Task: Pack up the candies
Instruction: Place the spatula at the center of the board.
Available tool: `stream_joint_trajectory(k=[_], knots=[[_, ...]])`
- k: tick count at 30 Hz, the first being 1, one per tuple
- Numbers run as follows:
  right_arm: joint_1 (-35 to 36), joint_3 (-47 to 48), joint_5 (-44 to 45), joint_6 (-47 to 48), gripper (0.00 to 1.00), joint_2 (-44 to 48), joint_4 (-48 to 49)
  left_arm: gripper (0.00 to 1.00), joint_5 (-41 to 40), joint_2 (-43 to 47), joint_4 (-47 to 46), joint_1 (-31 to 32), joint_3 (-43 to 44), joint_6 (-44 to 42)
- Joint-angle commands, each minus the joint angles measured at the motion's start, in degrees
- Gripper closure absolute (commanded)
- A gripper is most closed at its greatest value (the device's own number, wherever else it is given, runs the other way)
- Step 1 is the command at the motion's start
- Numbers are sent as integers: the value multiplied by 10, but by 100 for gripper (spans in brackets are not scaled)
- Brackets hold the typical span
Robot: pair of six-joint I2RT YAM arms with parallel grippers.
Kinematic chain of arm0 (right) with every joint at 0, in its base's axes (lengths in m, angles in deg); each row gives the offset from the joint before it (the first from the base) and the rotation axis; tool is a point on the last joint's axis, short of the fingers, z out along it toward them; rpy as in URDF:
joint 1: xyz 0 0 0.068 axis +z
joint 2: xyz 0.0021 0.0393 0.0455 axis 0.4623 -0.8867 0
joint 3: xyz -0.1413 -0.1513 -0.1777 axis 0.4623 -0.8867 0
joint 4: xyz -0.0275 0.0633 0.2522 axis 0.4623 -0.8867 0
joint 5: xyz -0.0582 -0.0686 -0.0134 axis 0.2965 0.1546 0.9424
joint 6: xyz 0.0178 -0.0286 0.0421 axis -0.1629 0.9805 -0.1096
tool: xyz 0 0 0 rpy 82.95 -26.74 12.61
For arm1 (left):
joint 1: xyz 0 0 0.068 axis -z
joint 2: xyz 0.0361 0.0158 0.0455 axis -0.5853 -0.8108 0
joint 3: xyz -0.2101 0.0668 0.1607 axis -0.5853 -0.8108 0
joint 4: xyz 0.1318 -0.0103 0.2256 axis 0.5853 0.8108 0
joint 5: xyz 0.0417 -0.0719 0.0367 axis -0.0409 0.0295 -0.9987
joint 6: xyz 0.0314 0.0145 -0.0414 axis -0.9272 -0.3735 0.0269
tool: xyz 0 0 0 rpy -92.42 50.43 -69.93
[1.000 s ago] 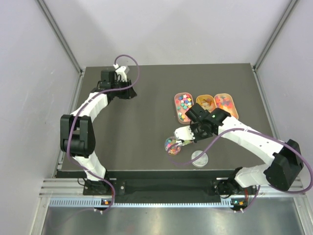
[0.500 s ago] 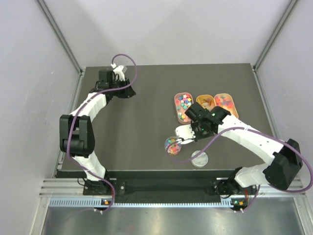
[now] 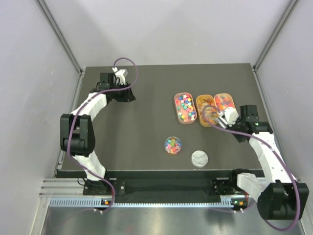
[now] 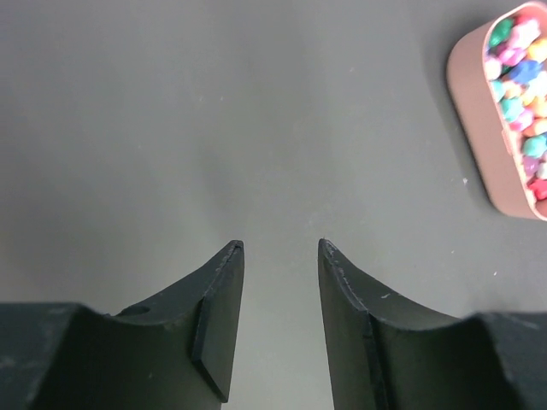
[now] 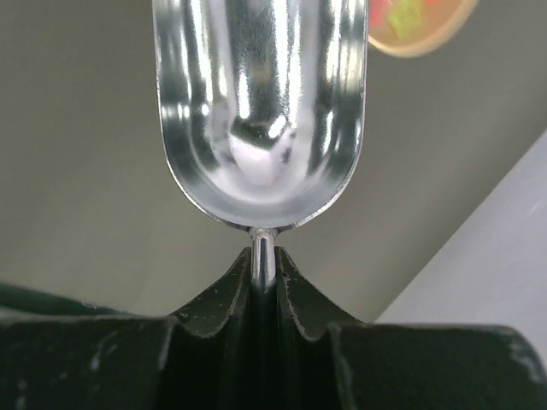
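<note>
The candies lie in three oval orange trays: multicoloured stars (image 3: 185, 107) (image 4: 515, 77), yellow-orange gummies (image 3: 205, 103) and red-orange pieces (image 3: 225, 102). More multicoloured candies fill a small round clear jar (image 3: 172, 145). My right gripper (image 3: 222, 120) (image 5: 263, 256) is shut on the thin handle of a shiny metal scoop (image 3: 212, 116) (image 5: 261, 111). The scoop's bowl is empty and hangs by the near end of the middle tray. My left gripper (image 3: 131, 93) (image 4: 280, 248) hovers open over bare table at the back left, with nothing between its fingers.
The jar's silver disc lid (image 3: 199, 158) lies flat near the front edge, right of the jar. The pink-orange tray rim (image 4: 466, 94) shows at the right of the left wrist view. Grey walls enclose the dark table (image 3: 146, 122) on three sides.
My right arm has swung away from the jar, carrying the scoop right and back to the trays. The left jaws have widened a little.
</note>
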Motion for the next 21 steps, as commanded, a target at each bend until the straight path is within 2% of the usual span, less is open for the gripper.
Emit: stream_joint_trajectory(k=[1,4,7,15,21], knots=[[-93,-6,-22,-113,100,-5,115,54,-11,-18,42,-2,6,-9],[-187,-5,-21,-159,100,-40,156,54,-11,-30,47,-2,10,-4],[-245,23,-59,-191,100,-98,155,55,-9,-43,50,-1,21,-2],[-255,84,-83,-178,100,-251,222,55,-5,-87,86,0,92,-29],[-255,161,-88,-183,100,-367,225,51,-9,-123,142,1,149,-76]])
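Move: The right hand, holding the spatula some 9 cm above the board, is bound for the bare strip right of the trays, about 14 cm ahead and 10 cm to its right. The orange-candy tray lies about 15 cm ahead and 5 cm left, the yellow tray 14 cm ahead and 15 cm left, the jar lid 12 cm back and 19 cm left. From the left hand that strip is about 70 cm right and 6 cm back. Rightward first, about 9 cm, the right hand swings away from the jar while turning clockwise nearly 40 degrees, then goes forward and keeps sinking beside the orange-candy tray towards the bare strip, ending roughly 6 cm lower, grip kept on the spatula's handle. The empty left hand dips some 4 cm, tipping its fingers slightly further down. ##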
